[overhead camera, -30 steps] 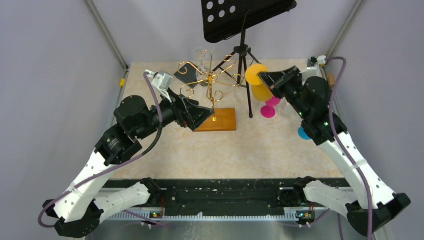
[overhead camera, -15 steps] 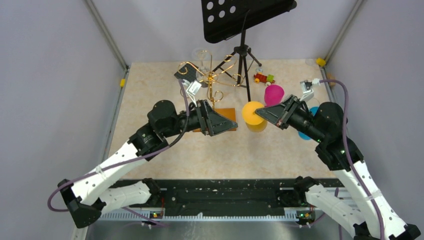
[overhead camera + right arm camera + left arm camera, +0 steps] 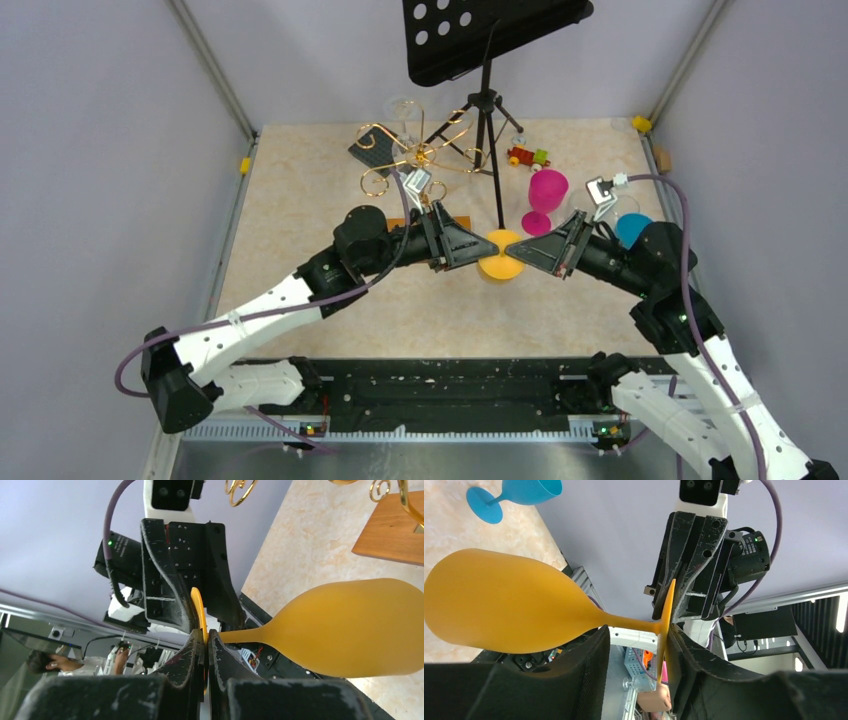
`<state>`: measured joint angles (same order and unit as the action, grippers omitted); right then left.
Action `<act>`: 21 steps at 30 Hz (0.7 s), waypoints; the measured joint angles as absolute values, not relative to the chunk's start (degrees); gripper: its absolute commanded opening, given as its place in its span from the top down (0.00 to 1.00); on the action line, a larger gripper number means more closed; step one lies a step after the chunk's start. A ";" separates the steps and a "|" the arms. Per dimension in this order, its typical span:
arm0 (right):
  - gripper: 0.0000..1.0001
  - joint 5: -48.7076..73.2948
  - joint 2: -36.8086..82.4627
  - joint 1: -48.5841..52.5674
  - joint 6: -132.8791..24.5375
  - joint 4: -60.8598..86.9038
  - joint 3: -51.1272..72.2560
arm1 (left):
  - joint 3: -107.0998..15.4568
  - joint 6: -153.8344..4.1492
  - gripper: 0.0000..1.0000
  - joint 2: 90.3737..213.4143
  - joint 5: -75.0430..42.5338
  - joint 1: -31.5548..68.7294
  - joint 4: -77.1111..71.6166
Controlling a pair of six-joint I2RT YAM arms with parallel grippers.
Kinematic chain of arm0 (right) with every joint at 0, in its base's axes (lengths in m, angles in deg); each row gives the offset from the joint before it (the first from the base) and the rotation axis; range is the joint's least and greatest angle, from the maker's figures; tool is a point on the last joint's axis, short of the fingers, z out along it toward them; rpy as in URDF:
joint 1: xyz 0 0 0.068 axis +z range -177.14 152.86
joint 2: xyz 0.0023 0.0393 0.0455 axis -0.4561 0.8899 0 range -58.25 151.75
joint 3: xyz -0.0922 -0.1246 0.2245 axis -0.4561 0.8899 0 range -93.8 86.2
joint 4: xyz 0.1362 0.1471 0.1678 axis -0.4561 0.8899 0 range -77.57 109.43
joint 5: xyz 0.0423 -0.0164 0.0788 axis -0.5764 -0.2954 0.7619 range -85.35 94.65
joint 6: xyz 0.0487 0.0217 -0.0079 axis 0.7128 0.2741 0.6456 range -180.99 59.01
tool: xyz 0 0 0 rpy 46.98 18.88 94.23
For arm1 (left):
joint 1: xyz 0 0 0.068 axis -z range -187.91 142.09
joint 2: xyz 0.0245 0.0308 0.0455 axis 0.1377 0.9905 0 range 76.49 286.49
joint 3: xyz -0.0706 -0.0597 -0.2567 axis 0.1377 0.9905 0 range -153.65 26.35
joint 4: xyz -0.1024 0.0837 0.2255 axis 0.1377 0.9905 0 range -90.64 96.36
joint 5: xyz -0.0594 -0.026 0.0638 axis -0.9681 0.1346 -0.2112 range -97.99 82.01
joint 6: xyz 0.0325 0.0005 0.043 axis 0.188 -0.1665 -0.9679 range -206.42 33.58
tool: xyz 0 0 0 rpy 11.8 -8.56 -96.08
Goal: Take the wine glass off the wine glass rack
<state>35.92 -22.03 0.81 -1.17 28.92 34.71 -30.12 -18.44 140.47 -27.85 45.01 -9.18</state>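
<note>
The orange wine glass (image 3: 497, 266) hangs in the air mid-table, off the gold wire rack (image 3: 425, 160). My right gripper (image 3: 514, 251) is shut on the edge of its flat foot (image 3: 198, 611); the bowl (image 3: 350, 625) sticks out to the right in the right wrist view (image 3: 205, 636). My left gripper (image 3: 483, 250) faces it, open, with one jaw on each side of the stem and foot (image 3: 666, 625). In the left wrist view (image 3: 639, 641) the right jaw lies close against the foot and the bowl (image 3: 499, 600) is at left. The rack's wooden base (image 3: 395, 535) is mostly hidden behind my left arm.
A black tripod music stand (image 3: 487, 100) stands behind the rack. A pink glass (image 3: 545, 195) and a blue glass (image 3: 630, 228) stand at the right. A clear glass (image 3: 403, 110), a black square piece (image 3: 372, 152) and a toy train (image 3: 527, 156) lie at the back.
My right arm carried the orange glass from the back right to the middle. My left gripper moved right from the rack base until its jaws straddle the glass's foot.
</note>
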 measured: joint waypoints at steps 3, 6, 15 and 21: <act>1.00 36.86 -22.48 0.81 -1.17 28.11 35.48 | -29.44 -16.73 0.64 140.76 -28.00 45.30 -10.88; 1.00 37.60 -22.86 0.81 -1.15 27.67 36.86 | -28.66 -15.92 0.68 140.69 -28.05 45.41 -13.13; 1.00 38.37 -23.47 0.81 -0.93 26.69 39.68 | -27.63 -16.12 0.88 141.02 -29.71 45.32 -14.07; 0.97 37.82 -23.53 0.81 -1.76 27.13 39.65 | -27.63 -17.89 1.00 141.39 -31.06 45.06 -14.16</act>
<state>37.82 -23.53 0.81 -1.76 27.13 39.65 -27.63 -17.89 141.39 -31.06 45.06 -14.16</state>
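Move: The yellow wine glass hangs upside down, its foot already pinched by the right hand. Its middle is about 2 cm right and 1 cm ahead of the left hand and 8 cm below; the left fingertips are about 3 cm left of the right hand, nearly level. On the table, from the left hand, the rack's wooden base lies some 21 cm ahead, 13 cm left; the pink glass roughly 25 cm ahead, 11 cm right. Down about 2.5 cm goes the right hand, its pinch on the yellow glass's foot kept, then it stays. The left hand hardly shifts, easing under 1 cm back and down, while its fingers close from half open to nearly shut, pinching the left edge of the foot from the opposite side. ##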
